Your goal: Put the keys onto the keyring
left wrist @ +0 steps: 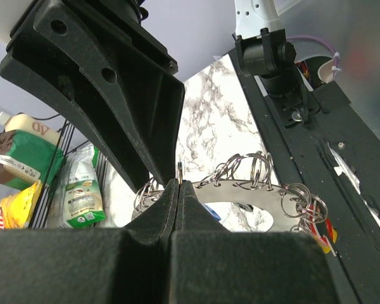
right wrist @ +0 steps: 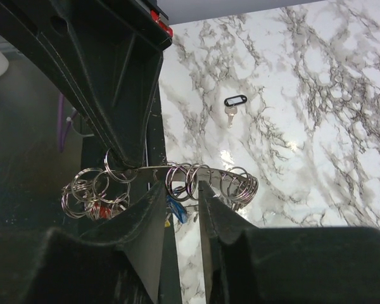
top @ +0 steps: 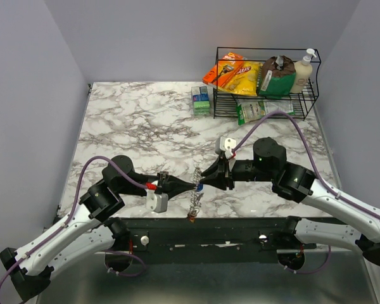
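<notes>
The keyring [top: 194, 201] hangs between both grippers above the table's near edge. It is a curved flat silver band [left wrist: 259, 190] threaded with many small split rings. My left gripper [left wrist: 179, 182] [top: 191, 186] is shut, pinching the band's thin edge. My right gripper [right wrist: 180, 185] [top: 206, 179] comes in from the opposite side. Its fingers stand a little apart with a bunch of split rings [right wrist: 189, 180] just beyond their tips. A blue key head [right wrist: 176, 208] hangs just below them, and red key heads [right wrist: 101, 209] dangle at the band's far end. A loose key with a black tag [right wrist: 231, 107] lies on the marble.
A black wire rack [top: 216, 82] stands at the back right, holding snack bags and a pump bottle. A green packet [top: 256, 109] lies under the rack and a small box [top: 201, 100] stands beside it. The black mounting rail [top: 209, 229] runs along the near edge.
</notes>
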Robot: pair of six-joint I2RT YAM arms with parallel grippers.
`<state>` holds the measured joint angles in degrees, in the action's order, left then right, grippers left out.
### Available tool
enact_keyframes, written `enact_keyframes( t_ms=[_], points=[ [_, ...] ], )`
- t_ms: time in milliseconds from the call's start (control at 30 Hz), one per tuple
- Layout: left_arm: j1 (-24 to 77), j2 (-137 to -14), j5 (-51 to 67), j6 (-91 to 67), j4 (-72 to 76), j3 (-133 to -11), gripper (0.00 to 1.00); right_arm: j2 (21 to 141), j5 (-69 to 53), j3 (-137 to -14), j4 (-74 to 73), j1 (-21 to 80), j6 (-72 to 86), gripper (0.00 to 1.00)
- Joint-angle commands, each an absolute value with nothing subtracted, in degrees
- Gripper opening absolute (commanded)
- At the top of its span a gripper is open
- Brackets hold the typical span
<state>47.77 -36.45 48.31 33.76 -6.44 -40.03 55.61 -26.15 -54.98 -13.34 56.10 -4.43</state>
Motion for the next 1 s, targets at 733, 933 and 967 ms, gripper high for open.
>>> enact_keyframes(
  t_ms=[733, 933, 967],
  points=[
    [48.0, -34.3, 47.7, 37.3, -13.1, -40.0, 0.0, 53.5, -19.9, -54.6, -10.5, 56.8, -2.4, 0.01],
    [48.0, -33.0, 43.6, 39.5, -19.9, -40.8, 0.32, 53.3, -20.1, -55.3, -10.5, 56.8, -2.6, 0.01],
    [48.0, -32.6, 42.3, 39.5, -21.0, -40.9, 0.39, 53.2, -20.3, -55.5, -10.5, 56.7, -2.7, 0.01]
  ],
)
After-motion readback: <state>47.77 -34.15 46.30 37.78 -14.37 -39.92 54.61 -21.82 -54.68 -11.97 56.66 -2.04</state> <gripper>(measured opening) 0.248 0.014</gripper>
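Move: The small wire ring that the right hand is about to shut on lies almost between its half-open fingertips, about 1 cm to its left and level with it. The big keyring's middle is roughly 2 cm back, 2 cm left and 5 cm below the right hand. The loose key with the black tag lies on the table, about 24 cm left, 4 cm ahead and 29 cm below. From the left hand, still holding the keyring's rim, the wire ring is some 1 cm right and 1 cm ahead. The right fingers pinch shut on a small wire ring at the keyring's rim while the left still grips it close by, the right hand easing about 1 cm forward and slightly up. With the right closed, the left hand sinks about 2 cm and draws about 1 cm left, and its fingers start to open at the very end, letting go of its own wire ring. ##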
